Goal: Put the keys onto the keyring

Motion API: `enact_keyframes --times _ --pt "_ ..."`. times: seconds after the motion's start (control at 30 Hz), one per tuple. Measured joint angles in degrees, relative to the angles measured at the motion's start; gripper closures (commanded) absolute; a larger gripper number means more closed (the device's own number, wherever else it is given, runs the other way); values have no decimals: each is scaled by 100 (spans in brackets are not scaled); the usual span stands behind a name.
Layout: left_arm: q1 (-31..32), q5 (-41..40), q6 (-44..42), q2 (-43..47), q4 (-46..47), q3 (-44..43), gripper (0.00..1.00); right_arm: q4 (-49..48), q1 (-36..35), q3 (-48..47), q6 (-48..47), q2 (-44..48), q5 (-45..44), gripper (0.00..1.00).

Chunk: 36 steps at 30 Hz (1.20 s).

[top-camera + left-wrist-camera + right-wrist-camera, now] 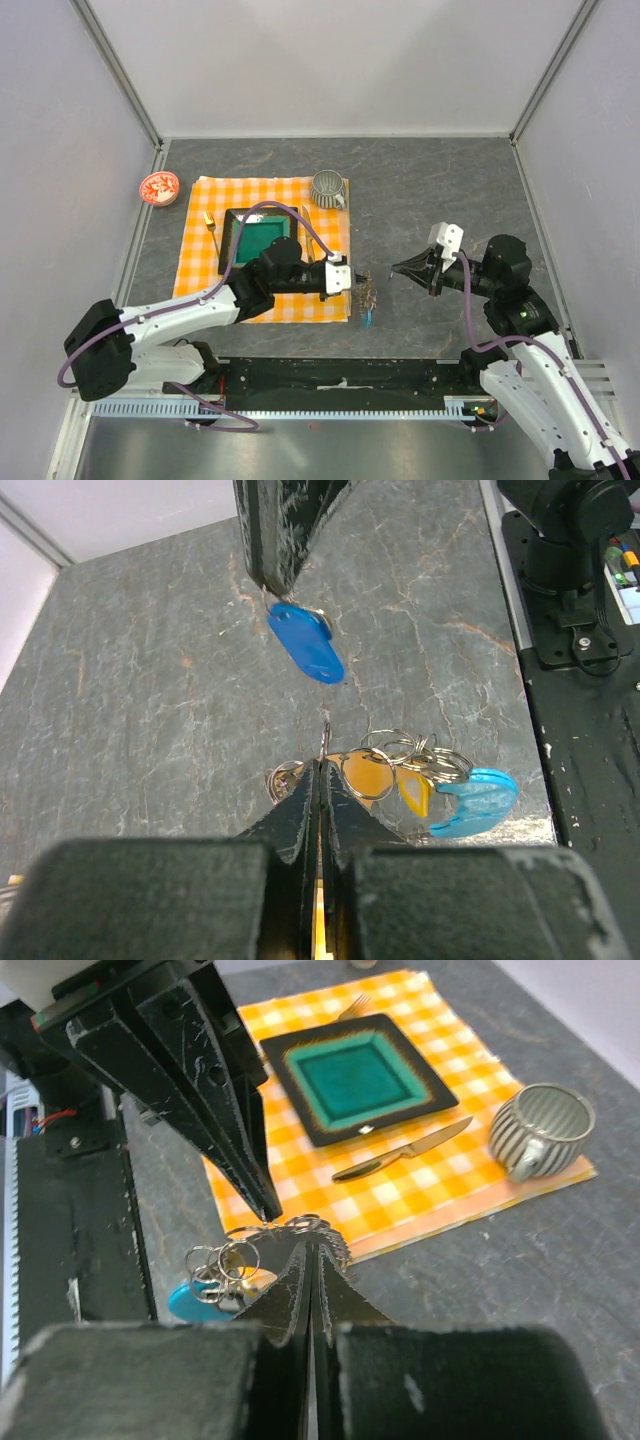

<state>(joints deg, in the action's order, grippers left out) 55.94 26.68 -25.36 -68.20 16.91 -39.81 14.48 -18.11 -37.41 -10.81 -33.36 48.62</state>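
The keyring [400, 752] is a bunch of thin metal rings carrying yellow-orange tags [372, 776] and a cyan crescent tag [476, 800], hanging well above the grey table. My left gripper [322, 765] is shut on a thin wire of that bunch. From the top of the left wrist view the right gripper's fingers [280, 540] come down, shut on the small ring of a blue-headed key [306, 643], which hangs a little beyond the bunch. In the right wrist view my right gripper [312, 1245] is shut, the rings [228, 1258] lie just left of its tip, and the blue key is hidden.
An orange checked cloth [200, 200] holds a teal square plate [258, 235], a knife [400, 1152] and a fork [350, 1005]. A ribbed grey cup [328, 188] stands at the cloth's far right corner. A small red-and-white dish [159, 187] sits by the left wall.
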Motion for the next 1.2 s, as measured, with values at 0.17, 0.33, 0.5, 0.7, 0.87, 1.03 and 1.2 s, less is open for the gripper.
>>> enact_keyframes --times 0.17,0.33,0.5,0.7,0.87,1.03,1.2 --pt "0 256 -81 -177 133 0 98 728 -304 -144 -533 -173 -63 100" --pt "0 350 -83 -273 286 11 98 1169 -809 -153 -929 -317 -367 100" --pt "0 348 11 -295 610 111 98 1355 -1086 -153 -1163 -341 -734 100" --pt "0 341 431 -354 1060 315 98 1283 -1104 -146 -1198 -219 -955 100" --pt "0 323 780 -363 1425 664 98 1108 -1128 -59 -1189 -168 -966 100" --pt "0 323 973 -435 1698 708 98 1023 -1143 -22 -1154 -249 -953 100" --pt "0 326 1139 -505 1891 761 98 964 -1169 -11 -1141 -315 -944 100"
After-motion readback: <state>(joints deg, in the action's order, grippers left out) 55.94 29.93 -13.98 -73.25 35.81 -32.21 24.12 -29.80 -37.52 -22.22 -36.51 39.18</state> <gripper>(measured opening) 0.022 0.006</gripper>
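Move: The right hand holds the blue key; the keyring's wire end, pinched in the left fingers, lies some 6 cm to its left, about 1 cm back and 5 cm lower. From the left hand, the blue key is about 6 cm right, 1 cm ahead and 3 cm higher; the turquoise key hangs roughly 5 cm back, 1 cm right and 5 cm below; the striped mug stands about 21 cm ahead, 7 cm left, 13 cm down. Right hand lowers the blue key about 5 cm towards the keyring, which the left hand lowers 2 cm. ##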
